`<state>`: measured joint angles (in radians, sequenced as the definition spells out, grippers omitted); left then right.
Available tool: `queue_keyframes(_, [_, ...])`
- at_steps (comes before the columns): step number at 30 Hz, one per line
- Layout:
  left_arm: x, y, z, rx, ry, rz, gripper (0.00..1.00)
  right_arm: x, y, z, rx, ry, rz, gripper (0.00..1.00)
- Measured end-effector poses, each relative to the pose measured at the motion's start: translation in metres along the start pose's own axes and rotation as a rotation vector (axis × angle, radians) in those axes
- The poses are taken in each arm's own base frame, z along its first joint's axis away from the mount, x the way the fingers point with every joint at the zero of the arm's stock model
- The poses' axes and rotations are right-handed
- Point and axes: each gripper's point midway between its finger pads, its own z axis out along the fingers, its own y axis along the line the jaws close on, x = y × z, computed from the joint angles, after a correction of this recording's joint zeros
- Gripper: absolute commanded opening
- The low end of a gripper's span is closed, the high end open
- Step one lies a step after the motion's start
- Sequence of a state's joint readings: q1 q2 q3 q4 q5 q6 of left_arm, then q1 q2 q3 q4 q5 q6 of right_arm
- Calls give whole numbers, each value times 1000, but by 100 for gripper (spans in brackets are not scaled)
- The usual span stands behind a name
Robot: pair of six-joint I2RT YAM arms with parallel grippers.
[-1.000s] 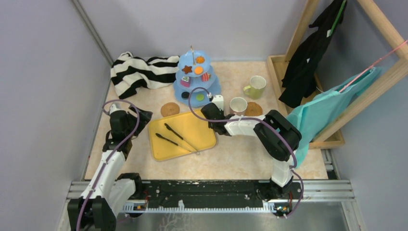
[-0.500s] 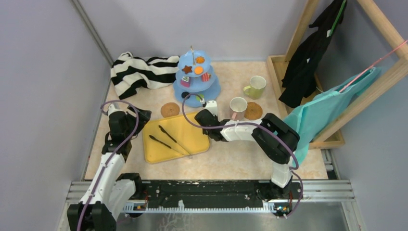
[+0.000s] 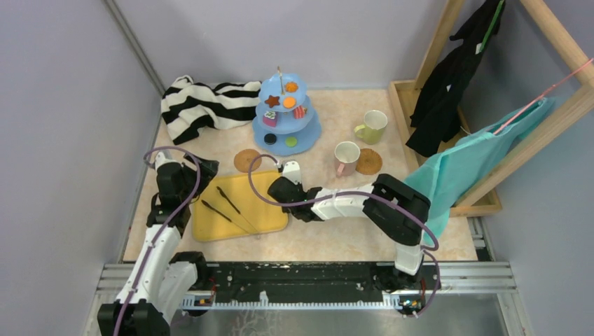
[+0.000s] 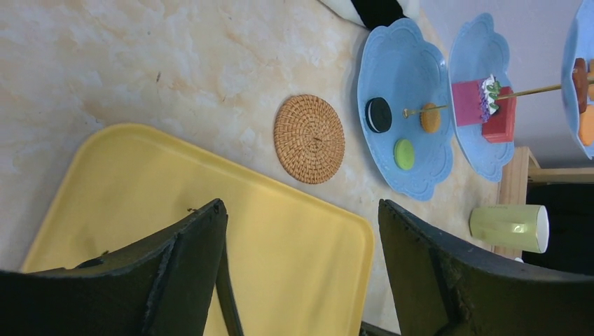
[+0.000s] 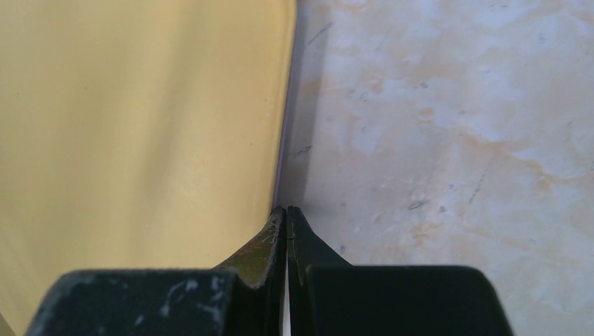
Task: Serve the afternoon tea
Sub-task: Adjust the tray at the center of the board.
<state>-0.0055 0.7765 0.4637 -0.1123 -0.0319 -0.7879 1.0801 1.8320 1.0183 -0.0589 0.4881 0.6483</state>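
Observation:
A yellow tray (image 3: 263,213) carrying a pair of black-tipped tongs (image 3: 225,201) lies left of centre. My right gripper (image 3: 275,190) is shut, its tips (image 5: 287,208) touching the tray's right edge (image 5: 280,140). Over the tray's left end my left gripper (image 3: 190,169) stands open with nothing between its fingers (image 4: 301,204). Behind is the light-blue three-tier stand (image 3: 286,115) with cookies and cake slices (image 4: 471,102). One cork coaster (image 3: 246,159) lies bare near the tray. A pink-handled cup (image 3: 346,155) stands beside the other coaster (image 3: 369,162); the yellow-green cup (image 3: 372,126) is further back.
A black-and-white striped cloth (image 3: 203,105) is bunched at the back left. A wooden rack (image 3: 448,49) hung with black and teal garments fills the right side. Grey walls close in the left and back.
The right arm has swept left and nearer, and the yellow tray with its tongs has slid left with it, away from the cups. The left gripper has barely moved.

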Motion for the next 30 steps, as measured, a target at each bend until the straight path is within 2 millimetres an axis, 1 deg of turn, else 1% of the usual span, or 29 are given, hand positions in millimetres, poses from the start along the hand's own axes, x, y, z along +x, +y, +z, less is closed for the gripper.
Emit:
queue_keyframes(3, [-3, -1, -2, 3, -13, -2, 85, 6, 17, -7, -30, 7, -13, 0])
queue_keyframes(7, [-8, -3, -4, -6, -23, -4, 85, 6, 45, -13, -87, 4, -8, 0])
queue_keyframes(12, [-20, -10, -7, -11, -49, -11, 86, 9, 74, -14, -151, 12, 10, 0])
queue_keyframes(18, [-28, -15, -9, -15, -71, -25, 87, 9, 94, -15, -206, 31, 26, 0])
queue_keyframes(30, [-29, -7, -10, -61, -76, -31, 88, 16, 133, -16, -326, 70, 47, 0])
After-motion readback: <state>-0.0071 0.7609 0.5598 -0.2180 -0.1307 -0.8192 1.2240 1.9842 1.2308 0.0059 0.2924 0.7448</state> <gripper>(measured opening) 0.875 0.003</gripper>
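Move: The yellow tray's middle lies about 14 cm to the right hand's left, 4 cm back and a centimetre or so below; the closed fingertips are already at its right rim. The tongs lie on the tray, some 15 cm left and 5 cm back of that hand. The bare coaster is about 11 cm left and 10 cm ahead, the pink mug 18 cm right and 8 cm ahead. From the raised left hand, the tray's middle is some 14 cm right, 9 cm back and 14 cm below. The tray's right rim stays against the right hand's closed fingertips, which push it left across the table by about 12 cm, easing back some 6 cm as they go and rising a centimetre; the wrist rolls left side up and turns a little counter-clockwise. The left hand, empty and open, rises some 3 cm above the tray. ##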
